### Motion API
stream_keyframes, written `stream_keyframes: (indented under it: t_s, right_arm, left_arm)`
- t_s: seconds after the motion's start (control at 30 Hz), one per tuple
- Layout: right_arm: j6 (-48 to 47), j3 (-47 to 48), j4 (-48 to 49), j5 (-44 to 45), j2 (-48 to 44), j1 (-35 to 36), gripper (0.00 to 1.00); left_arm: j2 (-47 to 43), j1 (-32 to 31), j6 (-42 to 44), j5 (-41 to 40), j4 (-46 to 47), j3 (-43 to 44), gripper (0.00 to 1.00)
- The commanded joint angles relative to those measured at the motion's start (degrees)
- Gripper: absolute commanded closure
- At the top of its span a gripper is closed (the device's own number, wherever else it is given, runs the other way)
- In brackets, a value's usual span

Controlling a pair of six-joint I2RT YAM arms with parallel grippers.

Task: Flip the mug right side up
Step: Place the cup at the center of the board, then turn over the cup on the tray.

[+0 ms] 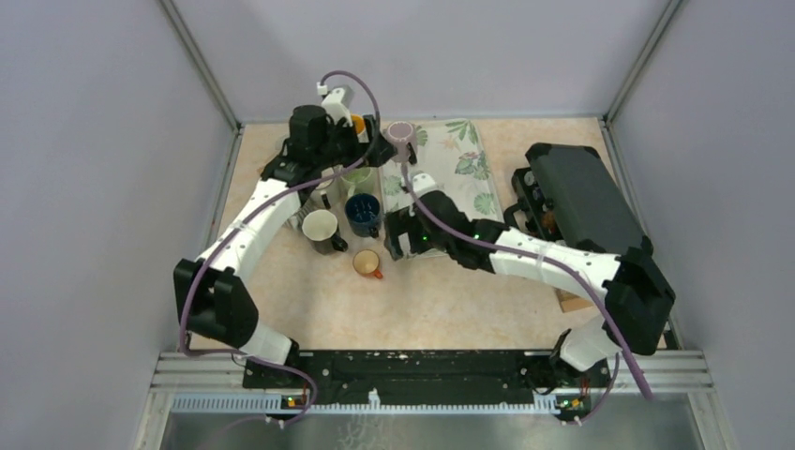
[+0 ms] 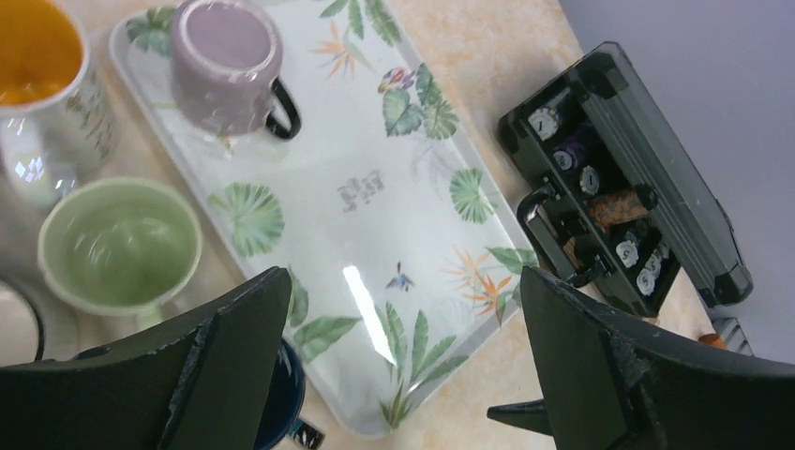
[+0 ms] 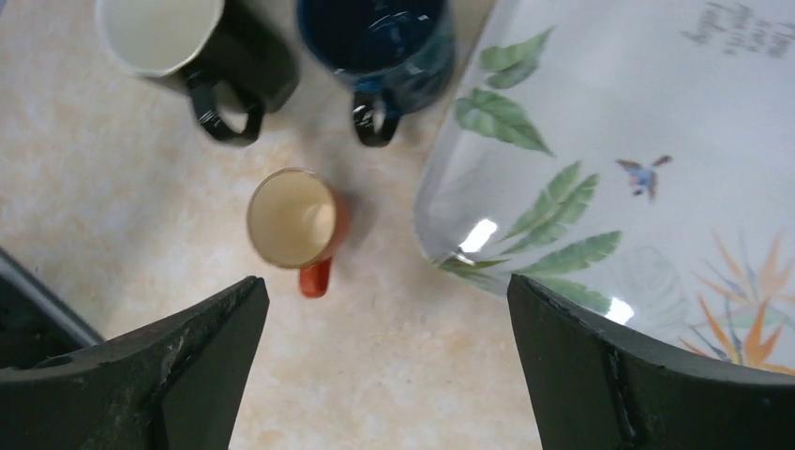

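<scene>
A lilac mug [image 1: 401, 136] with a black handle stands upside down, base up, on the far left corner of a leaf-patterned tray [image 1: 450, 187]. It also shows in the left wrist view [image 2: 225, 66], on the tray [image 2: 375, 141]. My left gripper [image 1: 373, 155] is open and empty, raised over the tray's left part [image 2: 403, 309], short of the lilac mug. My right gripper [image 1: 396, 242] is open and empty above the bare table at the tray's near left corner [image 3: 384, 309].
Upright mugs crowd left of the tray: green [image 2: 120, 244], white with orange inside [image 2: 37, 84], dark blue [image 3: 384, 47], black with white inside [image 3: 187, 47], and a small orange cup [image 3: 292, 218]. An open black case [image 1: 572, 192] lies right of the tray.
</scene>
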Motion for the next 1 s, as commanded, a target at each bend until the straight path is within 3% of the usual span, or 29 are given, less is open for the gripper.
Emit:
stream_keyframes:
  t_s: [0.0, 0.13, 0.37, 0.67, 0.97]
  right_arm:
    - [5.0, -2.4, -1.0, -4.3, -4.2, -7.8, 0.01]
    - [9.3, -3.5, -2.8, -3.5, -6.3, -14.5, 0.01]
    - [11.7, -5.3, -5.4, 5.3, -8.8, -19.6, 0.01]
    - [11.7, -7.1, -7.7, 0.2, -14.3, -26.4, 0.01]
    - [8.3, -10.2, -5.1, -3.7, -22.9, -26.9, 0.01]
  left_arm:
    - [6.2, -4.4, 3.2, -6.0, -1.3, 8.1, 0.01]
    - [12.8, -7.6, 2.6, -12.0, -2.3, 13.3, 0.01]
    - [23.9, -12.5, -3.1, -28.7, -6.3, 23.6, 0.02]
    - [36.6, -15.3, -10.2, -43.3, -8.1, 33.4, 0.02]
    - [47.8, -15.7, -14.2, -53.2, -10.5, 45.1, 0.02]
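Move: The upside-down pink mug on the board stands about 18 cm ahead of the left hand, 6 cm to its right and 20 cm below. The flowered mug stands 13 cm to the left of the pink mug and about a centimetre farther out; the green mug is 11 cm left of it and 10 cm nearer. The board's centre lies about 10 cm to its right and 10 cm nearer. From the right hand, the pink mug is roughly 32 cm ahead and 1 cm right. Towards the upside-down pink mug comes the open left hand, first forward and right nearly level, then forward and steeply down, some 14 cm each way and 8 cm right overall, turning about 30 degrees counter-clockwise. The open right hand clears off over the board, forward 8 cm and right about 17 cm, turning clockwise, and rises a little at the end. ##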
